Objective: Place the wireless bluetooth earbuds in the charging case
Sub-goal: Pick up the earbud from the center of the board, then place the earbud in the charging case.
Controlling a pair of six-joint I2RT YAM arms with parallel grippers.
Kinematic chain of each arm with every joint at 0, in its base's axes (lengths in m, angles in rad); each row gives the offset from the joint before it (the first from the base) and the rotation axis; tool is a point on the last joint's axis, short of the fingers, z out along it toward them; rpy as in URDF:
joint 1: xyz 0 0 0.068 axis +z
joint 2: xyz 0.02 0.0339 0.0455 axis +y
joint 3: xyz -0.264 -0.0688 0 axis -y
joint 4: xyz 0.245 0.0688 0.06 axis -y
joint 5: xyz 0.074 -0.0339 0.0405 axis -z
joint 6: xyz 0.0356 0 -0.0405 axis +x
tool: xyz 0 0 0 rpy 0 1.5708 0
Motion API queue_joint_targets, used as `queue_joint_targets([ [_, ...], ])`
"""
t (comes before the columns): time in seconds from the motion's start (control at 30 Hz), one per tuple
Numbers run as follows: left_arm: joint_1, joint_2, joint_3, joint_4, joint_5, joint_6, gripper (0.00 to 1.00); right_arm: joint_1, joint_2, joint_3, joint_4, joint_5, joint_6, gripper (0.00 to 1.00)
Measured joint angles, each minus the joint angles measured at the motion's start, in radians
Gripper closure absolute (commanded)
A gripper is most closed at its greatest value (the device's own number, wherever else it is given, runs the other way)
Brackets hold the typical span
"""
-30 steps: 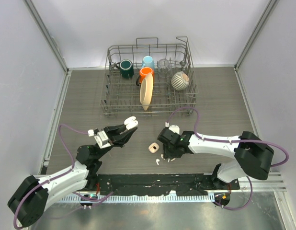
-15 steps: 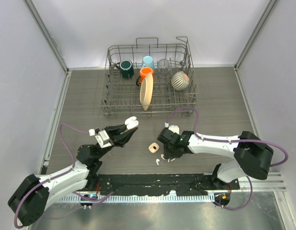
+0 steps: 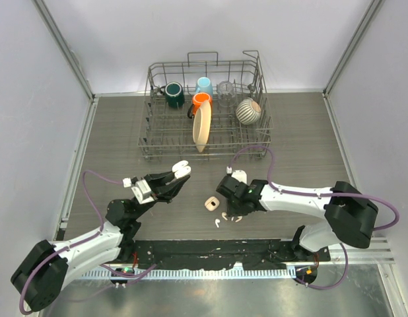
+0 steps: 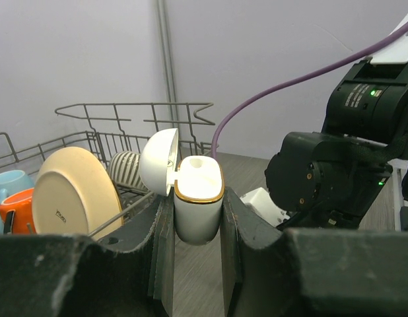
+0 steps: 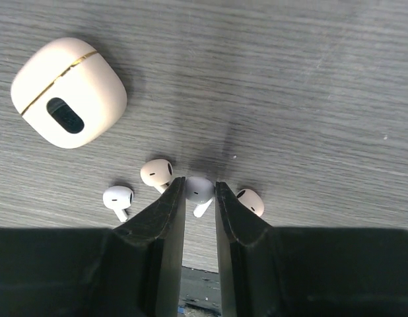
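My left gripper (image 4: 198, 221) is shut on a white charging case (image 4: 198, 201) with a gold rim, held upright above the table with its lid flipped open to the left. From above, the charging case (image 3: 180, 170) sits at the tip of the left gripper (image 3: 175, 177). My right gripper (image 5: 200, 191) is down at the table, its jaws shut on one white earbud (image 5: 199, 187), whose stem points toward me. Three more earbuds lie beside it: one (image 5: 157, 172) touching the left finger, one (image 5: 118, 197) farther left, one (image 5: 250, 200) to the right. From above, the right gripper (image 3: 232, 214) hides all but the stem of the pinched bud.
A closed beige case (image 5: 68, 92) lies on the table left of the buds, also visible from above (image 3: 210, 203). A wire dish rack (image 3: 210, 153) at the back holds a cream plate (image 3: 201, 129), mugs and a striped cup (image 3: 248, 111).
The right jaws have closed onto the middle earbud. The left gripper with the open case has not moved.
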Motion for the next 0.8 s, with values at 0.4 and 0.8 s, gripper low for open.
queue_joint_targets([
  [0.4, 0.000, 0.021, 0.002, 0.000, 0.003, 0.010, 1.00, 0.008, -0.298, 0.090, 0.060, 0.205, -0.172, 0.99],
  [0.8, 0.000, 0.042, 0.018, 0.002, 0.019, -0.010, 1.00, 0.039, -0.367, 0.173, 0.564, 0.257, -0.529, 0.99],
])
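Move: The right fingers already hold the white earbud just over the table. The open white case lies about 12 cm to their left, 5 cm ahead and some 25 cm above. Peach earbuds lie 2 cm to either side, level in reach; the other white earbud is 4 cm left and 2 cm back, the peach case 6 cm left and 4 cm ahead. The left hand's case sits right at its own fingertips. Lift the right gripper quickly off the board, about 28 cm up, also reaching some 10 cm forward and easing left towards the open white case. Keep the pinch on the earbud and swing the wrist up roughly 60 degrees, from pointing down to nearly level, forward and left. Keep the left gripper holding the case almost still. ##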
